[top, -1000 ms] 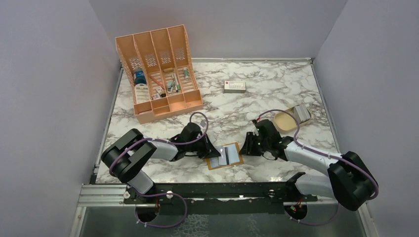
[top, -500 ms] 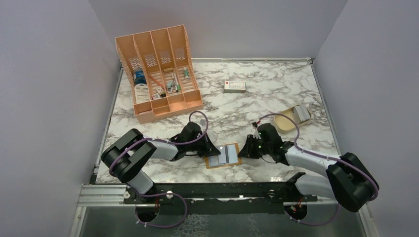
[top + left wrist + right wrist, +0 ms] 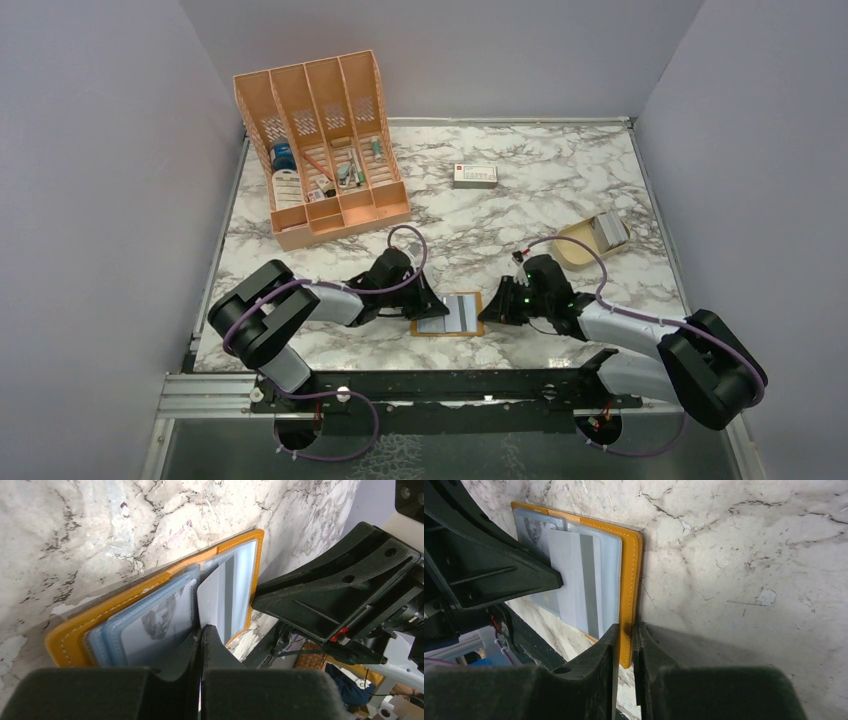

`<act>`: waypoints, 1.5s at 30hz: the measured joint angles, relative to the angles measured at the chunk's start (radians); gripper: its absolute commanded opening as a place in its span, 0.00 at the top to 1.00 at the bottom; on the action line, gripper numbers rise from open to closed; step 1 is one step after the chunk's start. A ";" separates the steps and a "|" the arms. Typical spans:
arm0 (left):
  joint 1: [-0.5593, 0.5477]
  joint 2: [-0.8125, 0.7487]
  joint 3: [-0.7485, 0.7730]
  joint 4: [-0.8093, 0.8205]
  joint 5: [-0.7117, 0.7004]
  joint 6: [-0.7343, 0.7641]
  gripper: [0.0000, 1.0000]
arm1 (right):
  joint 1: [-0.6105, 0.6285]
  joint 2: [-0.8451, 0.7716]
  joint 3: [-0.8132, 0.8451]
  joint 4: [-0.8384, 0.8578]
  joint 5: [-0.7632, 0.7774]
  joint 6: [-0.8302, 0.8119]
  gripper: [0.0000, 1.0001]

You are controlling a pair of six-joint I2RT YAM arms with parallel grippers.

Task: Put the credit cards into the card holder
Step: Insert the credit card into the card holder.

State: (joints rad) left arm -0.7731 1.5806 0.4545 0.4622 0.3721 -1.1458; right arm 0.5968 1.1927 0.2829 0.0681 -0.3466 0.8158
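Note:
The card holder (image 3: 462, 312) lies open on the marble, mustard-orange outside (image 3: 100, 617) with grey-blue pockets. My left gripper (image 3: 424, 308) (image 3: 202, 628) is shut on a grey-white credit card (image 3: 216, 597) with a dark stripe, which lies over the holder's inner pockets (image 3: 574, 575). Another credit card (image 3: 155, 622) with a printed figure sits in the left pocket. My right gripper (image 3: 491, 308) (image 3: 626, 628) is partly open around the holder's orange right edge (image 3: 630, 580). More grey card-like pieces (image 3: 608, 229) lean in a tan dish.
The tan oval dish (image 3: 578, 247) stands right of centre, behind my right arm. A white box with a red mark (image 3: 474, 175) lies further back. A large orange desk organiser (image 3: 322, 145) with pens and small items fills the back left.
My right gripper has moved slightly nearer, and its jaws have narrowed around the holder's right edge. The holder has shifted slightly. My left gripper keeps its hold on the card.

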 measured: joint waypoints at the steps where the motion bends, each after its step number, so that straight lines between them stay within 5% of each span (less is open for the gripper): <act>1: -0.001 0.002 0.002 0.000 0.000 0.002 0.95 | 0.000 0.000 0.000 0.000 -0.001 0.001 0.84; 6: -0.002 0.003 0.013 -0.014 0.000 0.028 0.66 | 0.000 0.002 0.000 0.000 -0.003 0.003 0.84; 12: -0.008 -0.054 0.059 -0.131 -0.039 0.071 0.56 | 0.005 -0.024 0.011 -0.059 0.012 -0.008 0.84; 45: -0.040 -0.033 0.108 -0.158 -0.048 0.124 0.55 | 0.050 0.139 0.092 0.023 -0.004 0.023 0.88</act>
State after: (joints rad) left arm -0.8131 1.5475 0.5621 0.3046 0.3244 -1.0214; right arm 0.6472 1.3319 0.3748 0.0914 -0.3508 0.8383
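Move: Just under the left fingertips is the left edge of the grey-striped credit card, its middle about 3 cm to their right and 1 cm below. The card holder's right-hand pocket is centred some 4 cm right of the left hand and 1 cm below it, and its left page about 4 cm to that hand's left, all level fore and aft. From the right hand, at the holder's right edge, the pocket lies roughly 4 cm left and the card 6 cm left, neither ahead nor back. Letting go of the card, the left hand opens its fingers to nearly half and rises about 1 cm. It then works back rightward some 2 cm, a fingertip against the card's left edge. The right hand keeps the holder's right edge between its fingers and, after easing slightly right, slides the holder about 3 cm left and 1 cm forward towards those fingers. ##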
